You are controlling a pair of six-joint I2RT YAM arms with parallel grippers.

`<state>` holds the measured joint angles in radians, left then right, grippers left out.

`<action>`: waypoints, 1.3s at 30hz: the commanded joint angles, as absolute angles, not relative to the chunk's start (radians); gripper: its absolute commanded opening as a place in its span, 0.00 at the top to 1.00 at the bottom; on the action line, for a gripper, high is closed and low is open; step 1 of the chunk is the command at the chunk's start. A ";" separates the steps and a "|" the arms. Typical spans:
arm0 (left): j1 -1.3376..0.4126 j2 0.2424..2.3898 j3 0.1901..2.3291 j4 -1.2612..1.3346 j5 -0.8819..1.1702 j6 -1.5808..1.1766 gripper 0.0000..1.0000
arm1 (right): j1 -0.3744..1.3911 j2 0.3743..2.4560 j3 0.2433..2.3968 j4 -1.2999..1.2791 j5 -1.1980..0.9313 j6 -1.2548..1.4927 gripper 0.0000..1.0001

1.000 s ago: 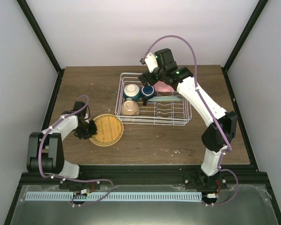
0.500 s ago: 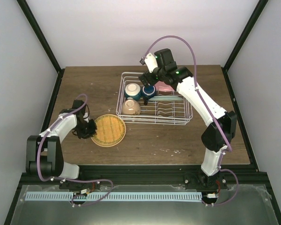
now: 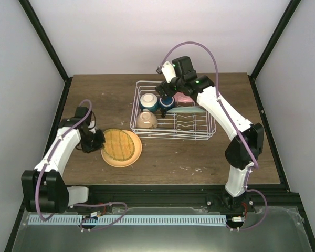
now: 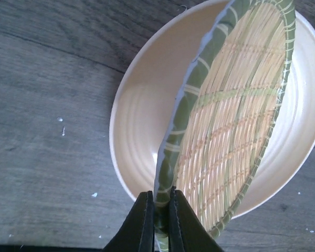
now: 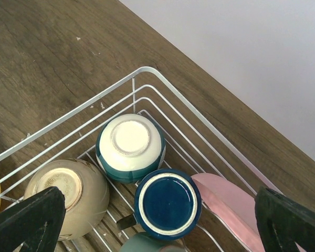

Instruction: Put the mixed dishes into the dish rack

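My left gripper [image 3: 98,143] [image 4: 158,220] is shut on the green rim of the tan-yellow woven plate [image 3: 119,144] [image 4: 236,121]. That plate is tilted up on edge over a peach plate [image 3: 127,160] [image 4: 142,131] lying on the table. The white wire dish rack [image 3: 207,126] [image 5: 136,73] holds an upturned white-and-blue bowl [image 3: 147,101] [image 5: 130,148], a cream bowl [image 3: 146,121] [image 5: 68,195], a dark blue mug [image 3: 166,102] [image 5: 167,201] and a pink plate [image 3: 185,98] [image 5: 231,205]. My right gripper [image 3: 166,92] [image 5: 157,220] hangs open above the mug, holding nothing.
A pale teal plate [image 3: 185,111] [image 5: 147,244] also lies in the rack beside the mug. The rack's upright prongs [image 3: 186,123] fill its right half. Black frame posts rise at the table's back corners.
My left gripper has shut on the woven plate's rim and tipped that edge up, uncovering the peach plate beneath. The right arm has hardly moved.
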<state>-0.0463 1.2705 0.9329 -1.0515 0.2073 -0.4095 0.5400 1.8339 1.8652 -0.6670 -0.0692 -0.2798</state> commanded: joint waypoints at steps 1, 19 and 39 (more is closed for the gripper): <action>-0.040 1.240 0.993 -1.150 0.169 -0.396 1.00 | 0.546 1.851 1.861 -0.657 -0.083 -0.288 0.00; 0.045 1.164 1.176 -1.242 0.305 -0.370 1.00 | 0.545 1.879 1.930 -0.676 -0.243 -0.191 0.00; 0.045 1.052 1.401 -1.267 0.492 -0.422 1.00 | 0.495 1.948 2.032 -0.671 -0.633 -0.038 0.00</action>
<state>0.0452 1.0794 1.3506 -1.3468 0.3893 -0.3939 0.5148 1.9469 1.9892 -0.6720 -0.4789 -0.0750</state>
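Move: Pinched by its left rim in the left hand, the woven tray is already clear of the cream plate, whose middle is about 7 cm to that hand's right, 1 cm ahead and 10 cm below. The dish rack's middle is some 30 cm right, 18 cm ahead and 5 cm lower. From the open right hand the tray's middle lies about 20 cm back, 20 cm left and 19 cm below; the teal bowl is 8 cm left, 1 cm ahead, 23 cm below. Lifting the woven tray some 16 cm farther up from the cream plate, the left hand keeps its rim pinch, sways briefly left and back, and tilts about 20 degrees so its fingers swing forward and right. The right hand first sinks a little, then goes about 5 cm left over the rack towards the tray, fingers wide open and swinging leftward. ##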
